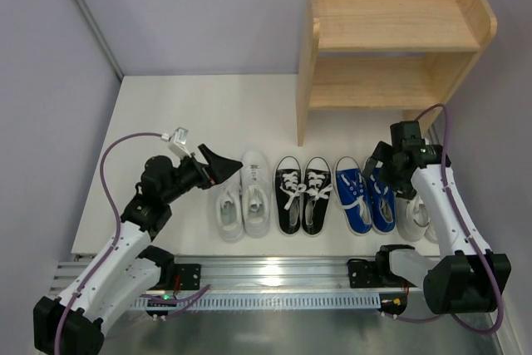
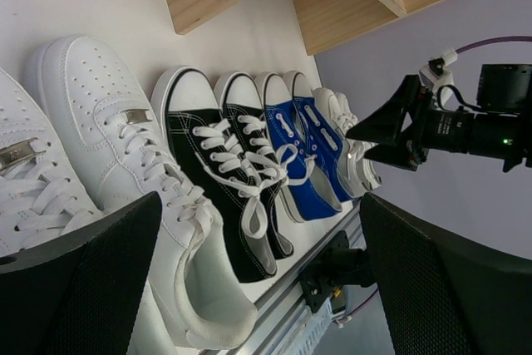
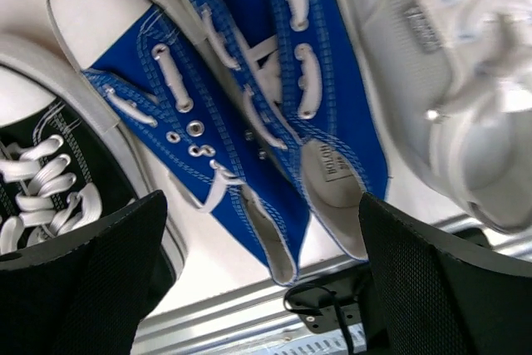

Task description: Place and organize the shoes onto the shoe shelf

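Note:
Four pairs of shoes stand in a row near the table's front edge: white leather (image 1: 243, 197), black canvas (image 1: 302, 195), blue canvas (image 1: 364, 197) and a smaller white pair (image 1: 413, 215), which my right arm partly hides. The wooden shoe shelf (image 1: 391, 39) stands behind them at the back right with both tiers bare. My left gripper (image 1: 226, 165) hovers open over the toes of the white leather pair (image 2: 108, 147). My right gripper (image 1: 379, 169) hangs open above the blue pair (image 3: 249, 97). Neither gripper holds anything.
An aluminium rail (image 1: 274, 272) runs along the table's near edge, right behind the heels. Lilac walls close in the left, back and right sides, and a metal post (image 1: 83, 6) slants at the left. The white tabletop (image 1: 191, 114) stretches left of the shelf.

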Controlling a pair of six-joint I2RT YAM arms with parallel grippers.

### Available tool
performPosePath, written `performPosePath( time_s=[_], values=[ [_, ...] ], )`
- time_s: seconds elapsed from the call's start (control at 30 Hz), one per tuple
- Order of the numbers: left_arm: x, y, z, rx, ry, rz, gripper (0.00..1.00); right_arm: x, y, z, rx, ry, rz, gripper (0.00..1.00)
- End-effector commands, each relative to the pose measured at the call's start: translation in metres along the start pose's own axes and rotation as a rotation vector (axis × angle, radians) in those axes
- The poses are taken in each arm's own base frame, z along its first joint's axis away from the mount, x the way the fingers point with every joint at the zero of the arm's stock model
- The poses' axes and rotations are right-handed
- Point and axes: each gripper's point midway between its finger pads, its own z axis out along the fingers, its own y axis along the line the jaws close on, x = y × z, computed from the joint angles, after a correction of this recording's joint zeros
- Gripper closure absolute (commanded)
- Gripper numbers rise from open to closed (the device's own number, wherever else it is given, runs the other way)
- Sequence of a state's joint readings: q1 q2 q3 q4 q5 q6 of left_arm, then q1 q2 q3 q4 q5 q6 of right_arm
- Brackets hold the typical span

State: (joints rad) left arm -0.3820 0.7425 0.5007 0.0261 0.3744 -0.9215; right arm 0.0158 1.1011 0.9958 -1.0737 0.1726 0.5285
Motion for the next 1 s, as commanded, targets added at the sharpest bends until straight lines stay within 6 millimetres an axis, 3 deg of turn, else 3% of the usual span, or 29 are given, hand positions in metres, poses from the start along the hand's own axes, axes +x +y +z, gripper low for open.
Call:
performPosePath(
  time_s=[0.0,0.17,0.37,0.7,0.77,0.87,0.97],
  values=[
    [-0.003,-0.012,-0.004,0.055,-0.016,0.013,0.0,0.01,0.036,0.007,-0.213,0.043,-0.047,0.03],
    [-0.003,-0.013,-0.005,0.059,-0.021,0.001,0.0,0.019,0.036,0.023,-0.226,0.047,-0.074,0.03],
    [-0.003,-0.014,-0.006,0.063,-0.021,-0.004,0.0,0.041,0.046,0.057,-0.254,0.154,-0.057,0.03],
    [-0.003,-0.01,-0.007,0.051,-0.034,-0.004,0.0,0.039,0.034,0.065,-0.187,0.128,-0.06,0.0],
    [-0.002,-0.01,-0.005,0.055,-0.027,-0.006,0.0,0.042,0.037,0.07,-0.199,0.141,-0.056,0.16],
    [-0.001,-0.008,-0.005,0.048,-0.019,-0.008,0.01,0.047,0.039,0.076,-0.207,0.164,-0.052,0.25],
    [0.0,-0.007,-0.007,0.042,-0.022,-0.005,0.0,0.054,0.038,0.084,-0.197,0.193,-0.044,0.27]
  ],
)
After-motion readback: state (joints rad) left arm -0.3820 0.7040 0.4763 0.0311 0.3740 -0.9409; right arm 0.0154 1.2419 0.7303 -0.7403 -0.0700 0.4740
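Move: The blue sneaker pair stands under the right hand, its middle about 4 cm to the left, 2 cm back and 9 cm down. Its left shoe is 8 cm left and its right shoe 1 cm right, both 2 cm back. The nearer black sneaker stands some 21 cm left and 2 cm back, the grey-white pair about 16 cm right and 4 cm back. From the left hand, the blue pair lies roughly 47 cm right, 6 cm back and 17 cm down. The blue pair is what the right hand comes down on: it sinks about 9 cm and shifts some 4 cm left, rolling upright by roughly 10 degrees and turning slightly counter-clockwise. The wide-open fingers straddle the left shoe's upper and the right shoe's near side, one outside the left shoe, the other in the right shoe's opening, then close partway onto them while sinking the last centimetre. ##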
